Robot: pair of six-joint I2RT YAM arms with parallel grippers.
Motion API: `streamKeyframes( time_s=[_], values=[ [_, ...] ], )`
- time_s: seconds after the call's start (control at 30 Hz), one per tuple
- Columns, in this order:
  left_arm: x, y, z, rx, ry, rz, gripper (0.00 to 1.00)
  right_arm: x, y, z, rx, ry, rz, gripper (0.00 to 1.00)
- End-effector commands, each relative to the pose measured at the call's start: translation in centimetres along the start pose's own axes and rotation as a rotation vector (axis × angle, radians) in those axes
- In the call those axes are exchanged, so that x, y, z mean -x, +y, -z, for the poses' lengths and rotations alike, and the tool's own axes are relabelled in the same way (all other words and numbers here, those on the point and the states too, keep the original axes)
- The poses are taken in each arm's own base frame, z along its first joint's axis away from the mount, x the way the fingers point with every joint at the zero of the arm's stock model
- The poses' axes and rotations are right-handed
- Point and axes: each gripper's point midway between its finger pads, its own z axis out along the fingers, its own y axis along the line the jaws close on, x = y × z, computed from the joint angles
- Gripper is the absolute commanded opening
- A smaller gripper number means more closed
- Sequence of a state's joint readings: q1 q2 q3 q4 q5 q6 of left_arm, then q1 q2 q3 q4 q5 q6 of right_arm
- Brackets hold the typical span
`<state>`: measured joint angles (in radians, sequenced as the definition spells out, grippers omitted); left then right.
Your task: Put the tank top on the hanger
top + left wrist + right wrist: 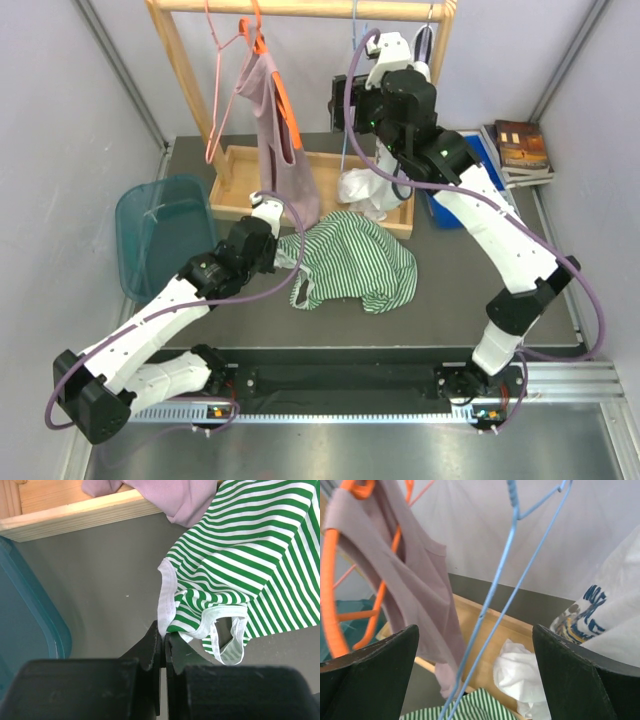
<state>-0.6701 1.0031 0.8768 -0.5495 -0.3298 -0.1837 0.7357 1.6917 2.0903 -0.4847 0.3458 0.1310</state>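
The green-and-white striped tank top (350, 262) lies crumpled on the table in front of the wooden tray (232, 205). My left gripper (164, 636) is shut on the tank top's (250, 555) white-edged hem at its left side, low over the table. A strap loop (227, 635) dangles beside the fingers. The light-blue wire hanger (349, 130) hangs from the wooden rail (300, 8). My right gripper (475, 630) is open up by the rail, and the hanger's (492, 597) two wires pass between its fingers without touching them.
A mauve top on an orange hanger (275, 120) and a bare pink hanger (222, 80) hang on the rail's left. White cloth (365, 190) lies in the tray. A teal bin (160, 235) stands at the left. Books (520, 150) are stacked at the back right.
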Motion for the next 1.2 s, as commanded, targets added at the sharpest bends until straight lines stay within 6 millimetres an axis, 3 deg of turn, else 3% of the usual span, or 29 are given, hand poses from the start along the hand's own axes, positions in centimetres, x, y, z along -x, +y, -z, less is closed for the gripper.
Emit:
streamKeyframes(
  time_s=[0.0,0.13,0.23,0.37,0.53,0.73,1.0,1.17],
  values=[
    [1.3,-0.2,0.2,-0.016,-0.056,0.029,0.00,2.7,-1.5,-0.4,-0.025,-0.055,-0.036,0.94],
    [1.3,-0.2,0.3,-0.016,-0.056,0.027,0.00,1.1,-2.1,-1.5,-0.073,-0.011,-0.023,0.90],
    [1.3,0.0,0.3,-0.011,-0.060,0.029,0.00,0.2,-2.6,-1.7,-0.106,0.012,-0.022,0.80],
    [1.5,0.0,0.4,-0.009,-0.066,0.031,0.00,0.0,-3.0,-1.5,-0.125,0.018,-0.020,0.58],
    [1.5,0.1,0.5,-0.010,-0.069,0.032,0.00,1.4,-3.1,-0.5,-0.122,-0.014,-0.034,0.27],
    [1.6,0.2,0.7,-0.006,-0.074,0.032,0.00,3.6,-2.5,0.6,-0.093,-0.075,-0.065,0.00],
    [1.5,0.1,0.6,-0.010,-0.069,0.032,0.00,7.4,-2.2,2.5,-0.065,-0.186,-0.091,0.00],
    [1.4,0.1,0.4,-0.007,-0.065,0.031,0.00,8.8,-2.0,4.1,-0.053,-0.223,-0.093,0.00]
  ],
)
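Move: The blue hanger's near side hangs between the right hand's open fingers, about 3 cm ahead and 2 cm below, neither left nor right. The mauve garment hangs about 11 cm to the hand's left, 5 cm ahead and 10 cm below; the white garment about 9 cm right, 5 cm ahead and 12 cm below. From the left hand, still pinching the striped tank top, the hanger's near side lies some 17 cm ahead, 12 cm right and 25 cm above. Reaching forward and down some 3.5 cm around the blue hanger's near side, drifting slightly right, the right hand shuts its wide-open fingers on the wire. Once it is pinched, the hand lifts it about 3.5 cm and draws back a little over 1 cm, rising faster towards the end. ##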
